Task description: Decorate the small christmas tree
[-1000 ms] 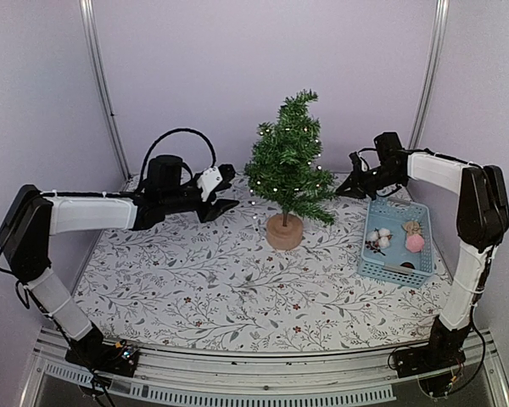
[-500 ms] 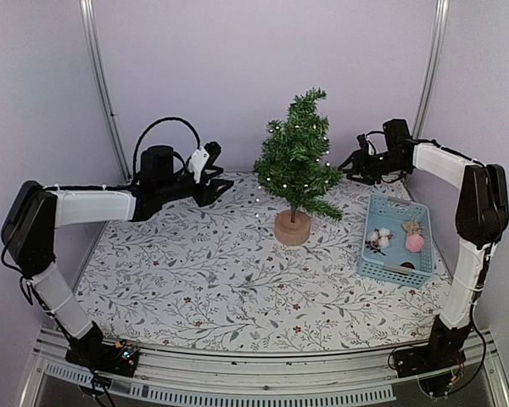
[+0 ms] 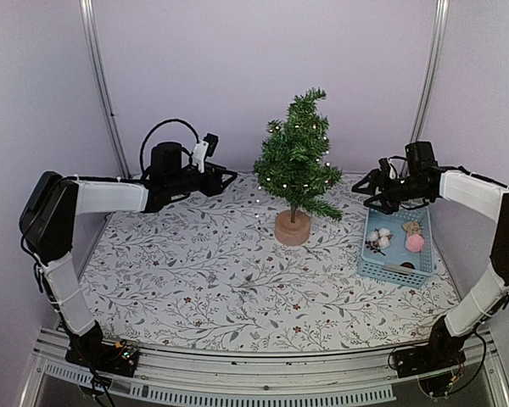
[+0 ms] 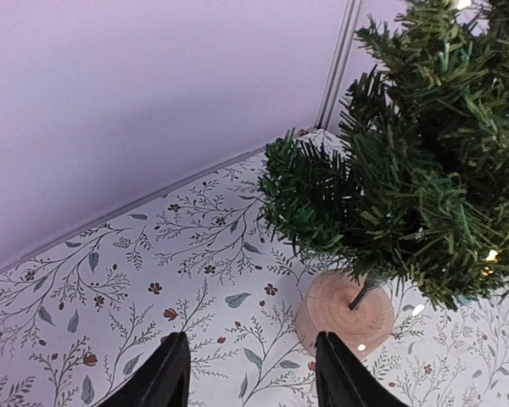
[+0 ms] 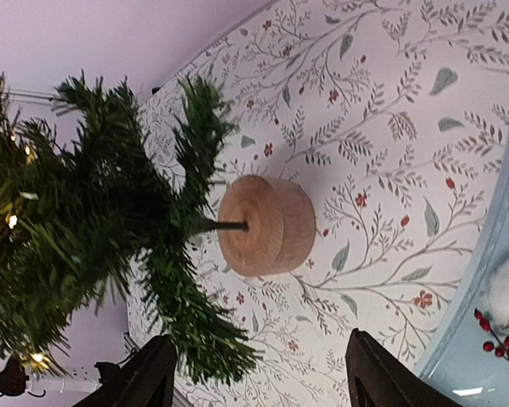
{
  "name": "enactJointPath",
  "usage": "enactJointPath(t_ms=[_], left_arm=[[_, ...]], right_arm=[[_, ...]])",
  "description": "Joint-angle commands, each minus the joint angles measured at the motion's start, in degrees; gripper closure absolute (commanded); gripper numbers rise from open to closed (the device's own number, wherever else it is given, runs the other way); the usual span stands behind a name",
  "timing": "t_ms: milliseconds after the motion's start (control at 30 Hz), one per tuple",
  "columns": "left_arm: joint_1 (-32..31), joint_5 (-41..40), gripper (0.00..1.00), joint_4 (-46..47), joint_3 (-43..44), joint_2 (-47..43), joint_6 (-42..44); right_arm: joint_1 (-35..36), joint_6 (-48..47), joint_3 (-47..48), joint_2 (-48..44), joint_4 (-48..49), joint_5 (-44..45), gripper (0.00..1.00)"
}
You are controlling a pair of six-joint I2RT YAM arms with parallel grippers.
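The small christmas tree (image 3: 295, 161) stands upright at the back middle of the table on its round wooden base (image 3: 292, 228), with small lights glowing in its branches. My left gripper (image 3: 225, 177) hovers to the tree's left, open and holding nothing. In the left wrist view the tree (image 4: 424, 186) and its base (image 4: 343, 309) lie ahead to the right of that gripper (image 4: 250, 377). My right gripper (image 3: 369, 185) hangs to the tree's right, above the far end of the basket, open and holding nothing. The right wrist view has the tree (image 5: 93, 229) ahead of the right gripper (image 5: 263, 377).
A light blue basket (image 3: 365, 254) sits at the right. It holds white cotton balls (image 3: 378, 238), a pink ball (image 3: 415, 242), a tan ornament (image 3: 411, 226) and a dark piece (image 3: 407, 265). Its rim (image 5: 492, 280) and red berries (image 5: 496, 343) show in the right wrist view.
My right gripper opened and drew back from the tree's right side toward the basket. The tree shifted right and stood straighter. My left gripper pulled back from the tree.
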Motion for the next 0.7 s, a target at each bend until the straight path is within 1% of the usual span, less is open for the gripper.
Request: enactJointPath(t_ms=[0, 67, 167, 333, 433, 667], left_arm=[[0.57, -0.41, 0.47, 1.29, -0.94, -0.84, -2.32], [0.61, -0.37, 0.48, 0.7, -0.94, -1.16, -2.09], [0.74, -0.65, 0.48, -0.07, -1.15, -2.11, -1.43], [1.03, -1.69, 0.48, -1.44, -2.0, -4.02, -0.22], [1.42, -2.11, 0.48, -1.89, -2.81, -5.19, 0.22], [2.28, -3.02, 0.48, -2.57, -4.73, -7.15, 0.9]], right_arm=[[0.61, 11.52, -10.51, -3.83, 12.54, -1.46, 0.32], [2.09, 12.9, -11.67, -2.79, 15.53, -0.76, 0.35], [4.03, 12.82, -10.12, 1.33, 18.33, -0.38, 0.39], [4.3, 13.18, -9.16, 7.21, 25.09, -0.69, 0.47], [4.44, 11.92, -6.83, 11.63, 26.41, -2.47, 0.52], [5.23, 9.05, -1.52, 19.8, 29.46, -5.74, 0.55]])
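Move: The tree's wooden base stands some 17 cm to the left of the right hand, about level with it fore and aft and roughly 16 cm lower. A low branch reaches out towards the hand, its tip area about 9 cm left, 1 cm back and 6 cm lower. The blue basket's middle is about 13 cm right, 5 cm back and 14 cm below. From the left hand the tree base lies about 16 cm right, 7 cm back and 19 cm down. No grip or clear touch yet: the open, empty right hand heads down some 9 cm and about 5 cm left, towards the tree's base and in close by the low right branch. It first backs off 2 to 3 cm, then swings forward about 6 cm, tilting roughly 10 degrees while its fingers close from wide to about half open. The empty left hand eases a couple of centimetres left, away from the tree. ##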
